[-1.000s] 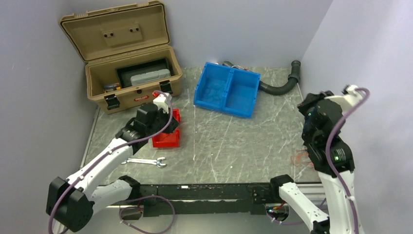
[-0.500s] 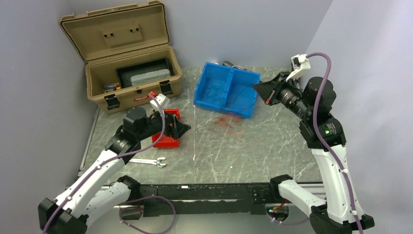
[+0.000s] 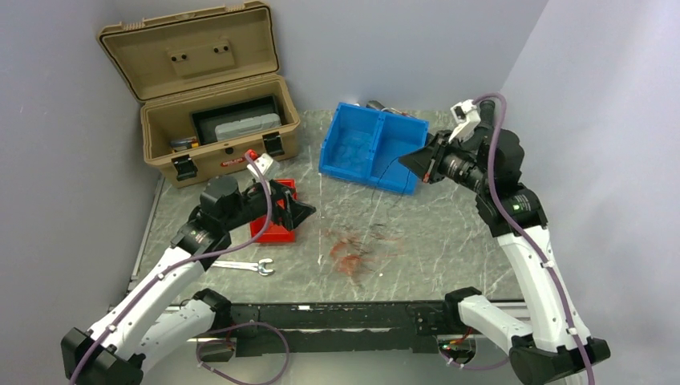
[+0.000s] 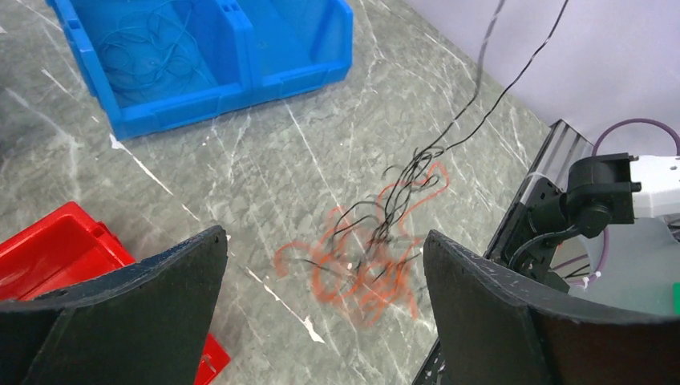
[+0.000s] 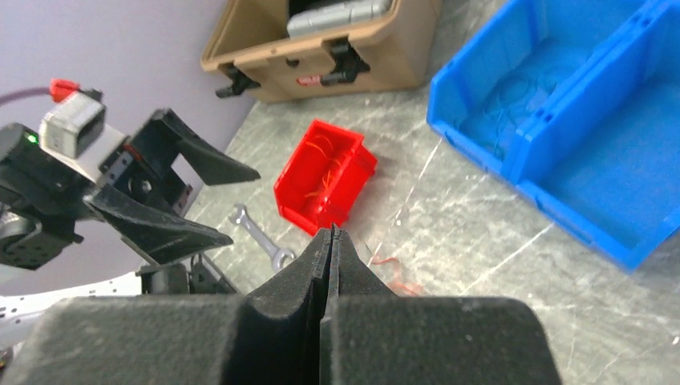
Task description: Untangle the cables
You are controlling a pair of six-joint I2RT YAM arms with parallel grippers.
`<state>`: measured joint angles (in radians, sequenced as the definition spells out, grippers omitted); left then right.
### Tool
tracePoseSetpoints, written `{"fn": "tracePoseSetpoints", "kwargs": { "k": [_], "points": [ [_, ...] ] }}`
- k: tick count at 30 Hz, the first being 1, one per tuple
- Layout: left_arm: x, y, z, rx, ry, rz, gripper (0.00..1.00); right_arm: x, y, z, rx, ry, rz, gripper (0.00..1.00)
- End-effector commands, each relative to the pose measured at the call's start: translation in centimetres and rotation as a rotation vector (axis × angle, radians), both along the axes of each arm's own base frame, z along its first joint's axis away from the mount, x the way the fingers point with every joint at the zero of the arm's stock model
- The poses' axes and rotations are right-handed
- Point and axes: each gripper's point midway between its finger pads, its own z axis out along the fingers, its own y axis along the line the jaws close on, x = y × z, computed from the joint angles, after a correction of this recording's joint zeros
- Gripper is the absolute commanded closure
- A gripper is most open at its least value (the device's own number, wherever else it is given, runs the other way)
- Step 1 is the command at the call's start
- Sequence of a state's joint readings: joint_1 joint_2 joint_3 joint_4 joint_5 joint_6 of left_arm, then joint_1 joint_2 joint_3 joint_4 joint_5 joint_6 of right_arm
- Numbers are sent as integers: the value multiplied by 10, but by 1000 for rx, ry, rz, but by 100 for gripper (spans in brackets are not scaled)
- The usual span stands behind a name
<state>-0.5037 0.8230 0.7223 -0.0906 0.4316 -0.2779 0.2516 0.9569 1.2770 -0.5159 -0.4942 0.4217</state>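
Observation:
The cables (image 3: pixel 353 255) hang as a loose tangle of orange-red and black wires above the grey table, near the front middle; the left wrist view shows this tangle (image 4: pixel 377 265) too. Black strands (image 4: pixel 481 104) rise from it toward the upper right. My right gripper (image 3: pixel 405 163) hangs in the air in front of the blue bin. Its jaws (image 5: pixel 330 231) are shut on the top of a black strand. My left gripper (image 3: pixel 301 208) hovers beside the red bin, left of the tangle. It (image 4: pixel 323 237) is wide open and holds nothing.
A blue two-compartment bin (image 3: pixel 373 148) at the back holds thin blue wires (image 4: pixel 152 56). A small red bin (image 3: pixel 273 228) with orange wires (image 5: pixel 325 172) sits by the left gripper. A wrench (image 3: pixel 240 266) lies near it. An open tan toolbox (image 3: pixel 216 120) and a black ribbed hose (image 3: pixel 461 144) stand at the back.
My left gripper has opened. The right arm swung from the back right toward the blue bin, swinging the tangle leftward; it now hangs at the front middle.

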Motion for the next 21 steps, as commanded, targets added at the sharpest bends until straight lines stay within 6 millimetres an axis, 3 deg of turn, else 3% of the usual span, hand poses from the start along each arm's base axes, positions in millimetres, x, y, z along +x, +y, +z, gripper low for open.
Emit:
{"fn": "tracePoseSetpoints", "kwargs": {
  "k": [1,5,21],
  "points": [
    [-2,-14,28,-41,-88,-78,6,-3,11,-21,2,43,79,100],
    [-2,-29,37,-56,-136,-121,5,-6,21,-28,-13,57,132,100],
    [-6,-128,79,-147,-222,-346,6,-13,53,-11,-26,5,255,98]
  ]
}}
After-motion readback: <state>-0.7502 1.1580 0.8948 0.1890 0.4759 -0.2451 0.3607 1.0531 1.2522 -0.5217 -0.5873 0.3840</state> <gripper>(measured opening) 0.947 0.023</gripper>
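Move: About 11 cm to the left hand's right, nearly level with it and some 23 cm below, is the blurred orange-and-black tangle of cables; its black strand runs up to the shut right fingers. The red box stands about 9 cm left and 7 cm ahead of the left hand, the blue bin 17 cm right and 25 cm ahead. For the right hand the cables lie about 10 cm left, 4 cm back and 35 cm down. Sweeping to its right, the wide-open left hand goes about 11 cm past the red box towards the right gripper and the black strand under it, rising slightly and turning some 15 degrees clockwise. The right hand keeps the strand pinched, first sinks about 4 cm while tipping down a little, then eases about as far to its left, turning slightly counter-clockwise. ##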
